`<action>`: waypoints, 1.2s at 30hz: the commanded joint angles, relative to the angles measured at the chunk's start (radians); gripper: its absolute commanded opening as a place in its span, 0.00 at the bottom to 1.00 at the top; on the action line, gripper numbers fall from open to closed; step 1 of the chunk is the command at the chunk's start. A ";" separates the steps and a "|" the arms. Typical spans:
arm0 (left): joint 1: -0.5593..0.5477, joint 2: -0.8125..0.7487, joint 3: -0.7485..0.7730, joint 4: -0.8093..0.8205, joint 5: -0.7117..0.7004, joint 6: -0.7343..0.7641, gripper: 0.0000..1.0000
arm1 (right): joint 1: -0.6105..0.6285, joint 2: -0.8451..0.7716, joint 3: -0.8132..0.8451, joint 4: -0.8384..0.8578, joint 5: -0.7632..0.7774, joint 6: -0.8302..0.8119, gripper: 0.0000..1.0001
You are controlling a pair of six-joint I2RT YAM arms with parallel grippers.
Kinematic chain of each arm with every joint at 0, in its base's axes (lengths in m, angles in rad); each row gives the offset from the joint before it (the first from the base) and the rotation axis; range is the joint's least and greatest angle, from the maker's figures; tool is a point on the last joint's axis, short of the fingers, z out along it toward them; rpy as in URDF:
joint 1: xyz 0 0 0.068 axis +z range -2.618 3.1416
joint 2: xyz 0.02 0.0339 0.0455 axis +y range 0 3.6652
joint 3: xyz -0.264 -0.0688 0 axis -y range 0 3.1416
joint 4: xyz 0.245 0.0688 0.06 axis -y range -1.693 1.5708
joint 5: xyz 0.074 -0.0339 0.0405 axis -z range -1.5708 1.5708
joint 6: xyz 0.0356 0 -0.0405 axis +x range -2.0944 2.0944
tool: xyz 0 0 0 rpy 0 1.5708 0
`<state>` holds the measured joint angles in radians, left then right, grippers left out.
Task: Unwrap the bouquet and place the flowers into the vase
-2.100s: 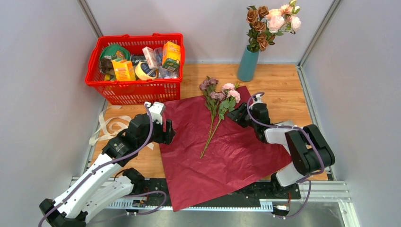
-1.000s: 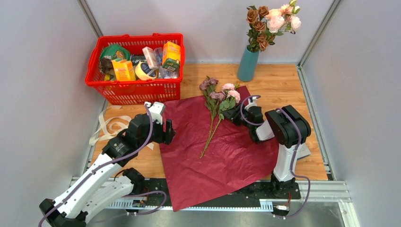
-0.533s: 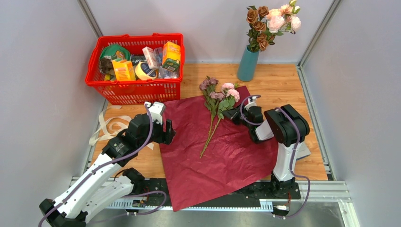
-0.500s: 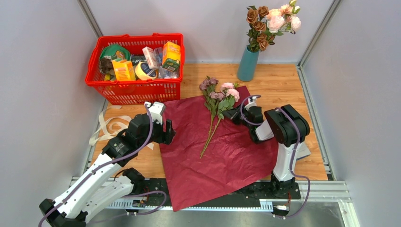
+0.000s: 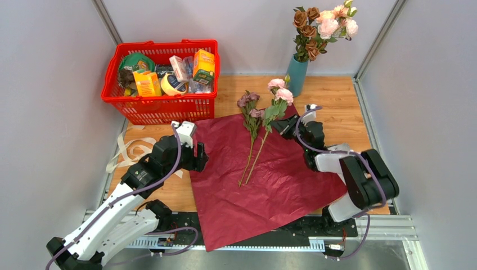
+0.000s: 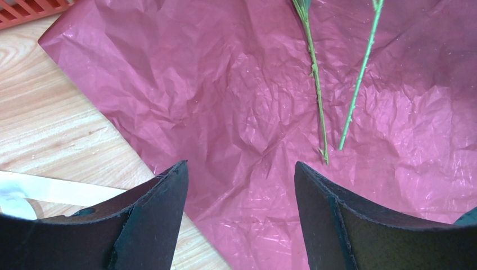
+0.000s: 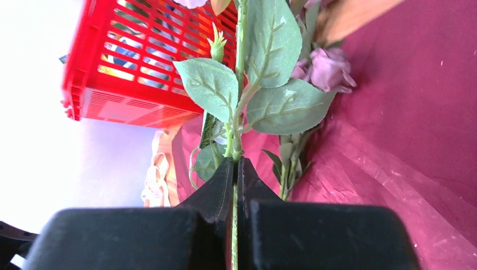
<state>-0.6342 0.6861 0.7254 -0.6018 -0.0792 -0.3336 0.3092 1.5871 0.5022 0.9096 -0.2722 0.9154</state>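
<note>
The bouquet is undone. Its burgundy paper point(image 5: 270, 180) lies flat on the table. My right gripper point(image 5: 275, 126) point(image 7: 236, 164) is shut on the green stem of a pink flower point(image 5: 280, 91) point(image 7: 241, 84). The bloom end is raised toward the teal vase point(image 5: 295, 77), and the stem's tip still rests on the paper. A mauve flower point(image 5: 248, 102) point(image 7: 329, 67) lies on the paper beside it. The vase holds several brown and pink blooms point(image 5: 322, 25). My left gripper point(image 5: 200, 158) point(image 6: 241, 164) hangs open over the paper's left edge with nothing in it. Both stems point(image 6: 316, 84) show ahead of it.
A red basket point(image 5: 161, 106) point(image 7: 129, 84) full of groceries stands at the back left. The cream ribbon point(image 5: 133, 149) point(image 6: 45, 188) lies loose on the wood left of the paper. Grey walls close in the table on three sides.
My right gripper closed on the pink flower's stem, then swung its bloom end up and back toward the vase. The left arm and the mauve flower stayed still.
</note>
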 commanded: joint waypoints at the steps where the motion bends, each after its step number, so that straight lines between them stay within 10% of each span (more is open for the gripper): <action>1: -0.002 0.001 0.003 0.023 0.006 0.015 0.77 | 0.014 -0.174 0.025 -0.138 0.068 -0.117 0.00; 14: -0.002 -0.008 0.002 0.022 -0.001 0.013 0.77 | 0.034 -0.532 0.208 -0.252 0.407 -0.447 0.00; 36: -0.004 -0.025 0.002 0.025 -0.001 0.015 0.79 | -0.041 -0.274 0.576 0.186 0.576 -1.047 0.00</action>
<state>-0.6342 0.6640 0.7254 -0.6018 -0.0834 -0.3336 0.2893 1.2831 1.0096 0.9833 0.3073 -0.0448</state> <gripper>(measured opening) 0.786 0.015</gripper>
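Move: The right hand already holds the pink flower clear of the paper. The vase stands about 16 cm ahead of this hand and 7 cm to its right, its middle roughly level with it; the vase's flowers rise some 24 cm higher, 10 cm to the right. The mauve flowers lie about 9 cm left, 1 cm ahead and 10 cm below, the wrapping paper's middle 14 cm back and 2 cm left. From the left hand the vase is some 33 cm ahead, 35 cm right and 5 cm lower. Keeping its shut fingers on the pink flower's stem just below the leaves, the right hand climbs some 36 cm, swinging about 14 cm right as it rises, to a place high on the near right side of the vase. The wrist tips the fingers up by roughly 50 degrees and turns clockwise, bringing the bloom up from its flat pose. ##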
